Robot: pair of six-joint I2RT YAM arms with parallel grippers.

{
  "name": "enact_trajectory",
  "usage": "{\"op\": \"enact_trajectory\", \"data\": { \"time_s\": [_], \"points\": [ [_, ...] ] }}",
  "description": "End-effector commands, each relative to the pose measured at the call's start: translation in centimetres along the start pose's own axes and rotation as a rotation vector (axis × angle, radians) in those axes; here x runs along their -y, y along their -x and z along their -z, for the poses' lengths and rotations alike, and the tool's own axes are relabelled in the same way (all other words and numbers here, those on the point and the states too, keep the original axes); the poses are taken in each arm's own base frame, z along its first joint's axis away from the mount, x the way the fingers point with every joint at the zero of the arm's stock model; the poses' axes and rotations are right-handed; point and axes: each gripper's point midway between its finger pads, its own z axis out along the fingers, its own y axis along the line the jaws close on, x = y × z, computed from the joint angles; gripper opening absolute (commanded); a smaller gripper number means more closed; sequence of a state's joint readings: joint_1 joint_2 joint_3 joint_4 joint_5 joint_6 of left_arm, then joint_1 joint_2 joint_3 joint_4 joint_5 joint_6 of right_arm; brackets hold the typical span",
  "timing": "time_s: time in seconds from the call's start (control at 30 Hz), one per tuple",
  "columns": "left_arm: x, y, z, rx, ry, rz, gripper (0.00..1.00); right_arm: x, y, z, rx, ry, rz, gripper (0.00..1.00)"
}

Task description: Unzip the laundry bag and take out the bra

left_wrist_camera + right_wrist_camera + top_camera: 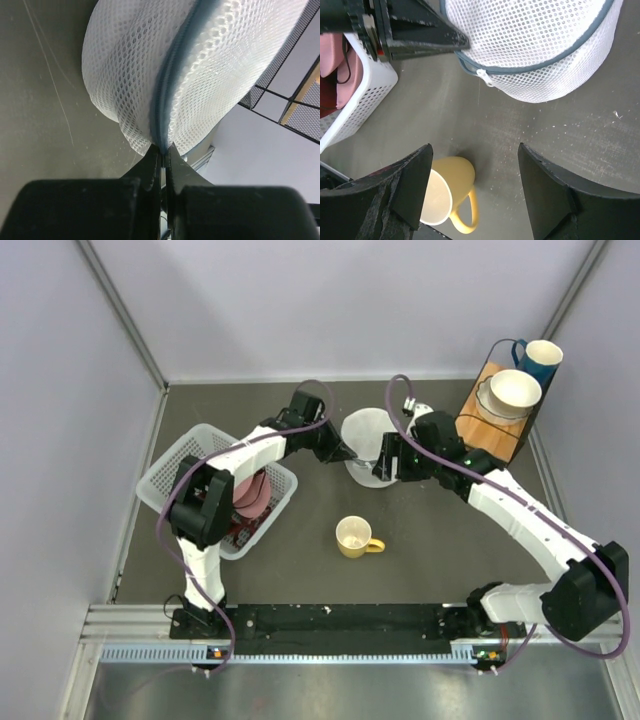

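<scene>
The laundry bag (365, 435) is a white mesh pod with a blue zipper seam, held up over the dark table behind the yellow mug. In the left wrist view the bag (210, 65) fills the top. My left gripper (163, 148) is shut, pinching the bag's blue seam at its lower edge; it reaches in from the left in the top view (352, 455). My right gripper (474, 150) is open and empty, just in front of the bag (545, 45), whose white zipper pull (485, 76) hangs near the left fingers (420, 35). The bra is hidden.
A yellow mug (356, 537) stands in front of the bag, below my right gripper (385, 468). A white lattice basket (170, 475) holding pink items sits at the left. A wire rack (500, 425) with a white bowl and a blue mug stands at the back right.
</scene>
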State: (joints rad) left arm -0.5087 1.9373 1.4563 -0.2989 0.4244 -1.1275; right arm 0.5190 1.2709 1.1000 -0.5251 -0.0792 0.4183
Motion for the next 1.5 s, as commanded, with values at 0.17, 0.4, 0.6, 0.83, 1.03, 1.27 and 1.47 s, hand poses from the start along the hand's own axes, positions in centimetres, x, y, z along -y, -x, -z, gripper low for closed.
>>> {"op": "enact_trajectory", "data": {
  "time_s": [0.17,0.4,0.6,0.83,1.03,1.27,1.47],
  "points": [
    [2.3,1.3,3.3,-0.111,-0.064,-0.239,0.0,-1.2,1.7,-1.5,0.017,0.042,-0.015,0.71],
    [2.3,1.2,3.4,-0.157,-0.081,-0.241,0.0,-3.9,2.4,-5.1,0.037,0.132,-0.127,0.71],
    [2.1,1.0,3.4,-0.162,-0.076,-0.238,0.0,-6.0,2.8,-7.0,0.039,0.191,-0.171,0.68],
    [2.2,1.0,3.7,-0.158,-0.076,-0.231,0.0,-5.6,3.3,-8.3,0.06,0.163,-0.229,0.58],
    [2.2,0.9,3.9,-0.157,-0.08,-0.232,0.0,-6.1,3.4,-8.8,0.05,0.185,-0.239,0.54],
    [1.8,0.7,3.8,-0.162,-0.074,-0.224,0.0,-5.1,3.1,-8.7,0.075,0.146,-0.254,0.39],
    [1.9,0.7,3.9,-0.161,-0.078,-0.225,0.0,-4.5,2.6,-8.8,0.074,0.123,-0.252,0.18]
  ]
}}
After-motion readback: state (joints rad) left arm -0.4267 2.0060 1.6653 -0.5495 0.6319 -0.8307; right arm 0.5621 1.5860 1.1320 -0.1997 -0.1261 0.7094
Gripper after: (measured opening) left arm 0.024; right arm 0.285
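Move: The zip pull hangs at the bag corner already clamped by the left fingers, about 1 cm back, 2 cm right and 1 cm below the left hand. From the open right hand it is roughly 5 cm ahead, 6 cm left and 7 cm below. The bag's middle lies some 12 cm ahead of the right hand, 3 cm left and 10 cm lower; the yellow mug is about 7 cm back, 7 cm left and 15 cm below it. The bag's zip pull is presented by the left hand, which keeps its pinch on the corner, rises about 4 cm, eases back a little while drifting 2 cm left and turning some 15 degrees clockwise, then holds still. The right hand goes left, forward and down, about 10 cm in all, rolling its left side up and narrowing its fingers around the pull beside the left fingertips. ##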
